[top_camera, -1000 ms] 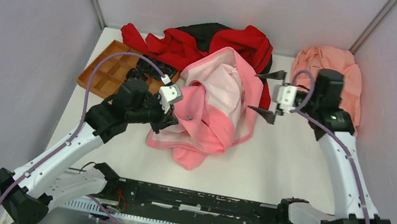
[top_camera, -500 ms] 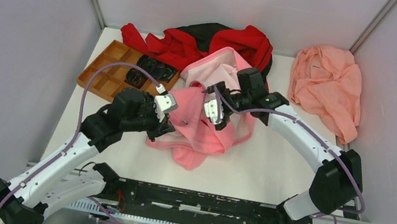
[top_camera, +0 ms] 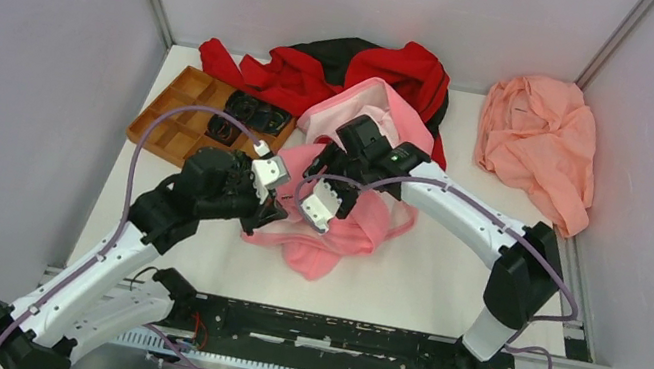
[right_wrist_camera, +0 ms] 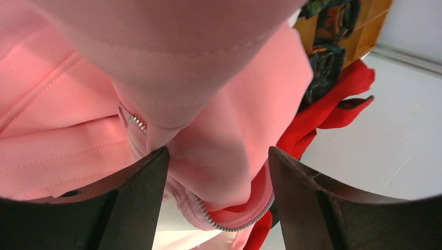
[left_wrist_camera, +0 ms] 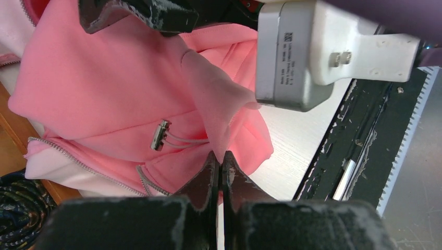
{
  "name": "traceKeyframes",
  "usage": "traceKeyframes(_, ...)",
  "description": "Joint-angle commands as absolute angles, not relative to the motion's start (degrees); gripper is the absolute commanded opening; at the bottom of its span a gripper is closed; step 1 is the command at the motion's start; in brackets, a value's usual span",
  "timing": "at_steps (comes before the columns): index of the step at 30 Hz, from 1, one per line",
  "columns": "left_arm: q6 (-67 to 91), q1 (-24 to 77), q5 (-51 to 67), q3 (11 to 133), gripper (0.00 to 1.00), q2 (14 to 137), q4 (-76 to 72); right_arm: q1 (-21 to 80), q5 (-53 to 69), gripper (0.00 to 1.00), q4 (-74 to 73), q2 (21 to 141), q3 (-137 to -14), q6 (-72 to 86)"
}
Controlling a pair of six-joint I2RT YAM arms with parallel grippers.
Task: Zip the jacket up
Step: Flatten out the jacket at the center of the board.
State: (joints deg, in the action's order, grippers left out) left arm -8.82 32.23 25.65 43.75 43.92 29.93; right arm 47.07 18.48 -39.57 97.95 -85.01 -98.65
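Observation:
The bright pink jacket (top_camera: 315,256) lies crumpled at the table's middle, its paler lining (top_camera: 371,111) showing at the back. My left gripper (top_camera: 270,207) is at its left edge, shut on a raised fold of pink fleece (left_wrist_camera: 219,156). A metal cord toggle (left_wrist_camera: 160,135) and zipper teeth (left_wrist_camera: 78,162) lie just beside that fold. My right gripper (top_camera: 330,214) points down into the heap right next to the left one. Its jaws (right_wrist_camera: 218,153) stand open around a bulging fold, with a curve of zipper teeth (right_wrist_camera: 234,226) below. The zipper pull is not visible.
A red-and-black garment (top_camera: 395,65) lies behind the jacket, partly under it. A salmon cloth (top_camera: 539,141) sits at the back right. A brown compartment tray (top_camera: 176,123) holding dark items (top_camera: 249,115) is at the back left. A black rail (top_camera: 327,332) runs along the near edge.
My right arm swung from the back right over to the jacket and came down onto it beside the left gripper, its jaws narrowing somewhat. The left gripper kept its hold.

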Motion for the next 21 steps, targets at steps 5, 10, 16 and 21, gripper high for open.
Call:
traceKeyframes(5, -9.2, 32.2, 26.2, 44.2, 0.02, 41.5, 30.9, 44.9, 9.5, 0.77, -45.6, 96.3, -87.7, -100.0)
traceKeyframes(10, -9.2, 32.2, 25.8, 44.1, 0.02, 40.7, 31.0, 43.0, 16.7, 0.8, -52.9, 95.2, -93.6, -99.9)
traceKeyframes(16, -8.8, 32.2, 26.1, 44.0, 0.02, 40.6, 30.8, 41.0, 16.4, 0.8, -54.9, 94.8, -92.4, -102.5)
traceKeyframes(21, -8.4, 32.2, 26.5, 43.8, 0.02, 40.3, 30.3, 40.9, 17.6, 0.79, -54.8, 95.9, -91.4, -104.1)
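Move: The left hand already pinches the jacket's near-left edge; the pink jacket's middle lies about 10 cm ahead of it and 13 cm to its right, some 9 cm lower. The right hand hangs open, close over that middle, which is roughly 3 cm to its right, 1 cm back and 7 cm below. From the right hand the red jacket lies about 19 cm ahead and 2 cm left, and the wooden tray 8 cm ahead and 29 cm left, both on the table. Backing off the raised pink fold close at its fingertips, the right hand dips about a centimetre, then rises and travels some 6 cm to the right with a slight forward drift, away from the left hand and over the jacket. Its fingers stay wide open and the wrist barely turns. The left fingers keep their pinch on the jacket edge, almost in place. ##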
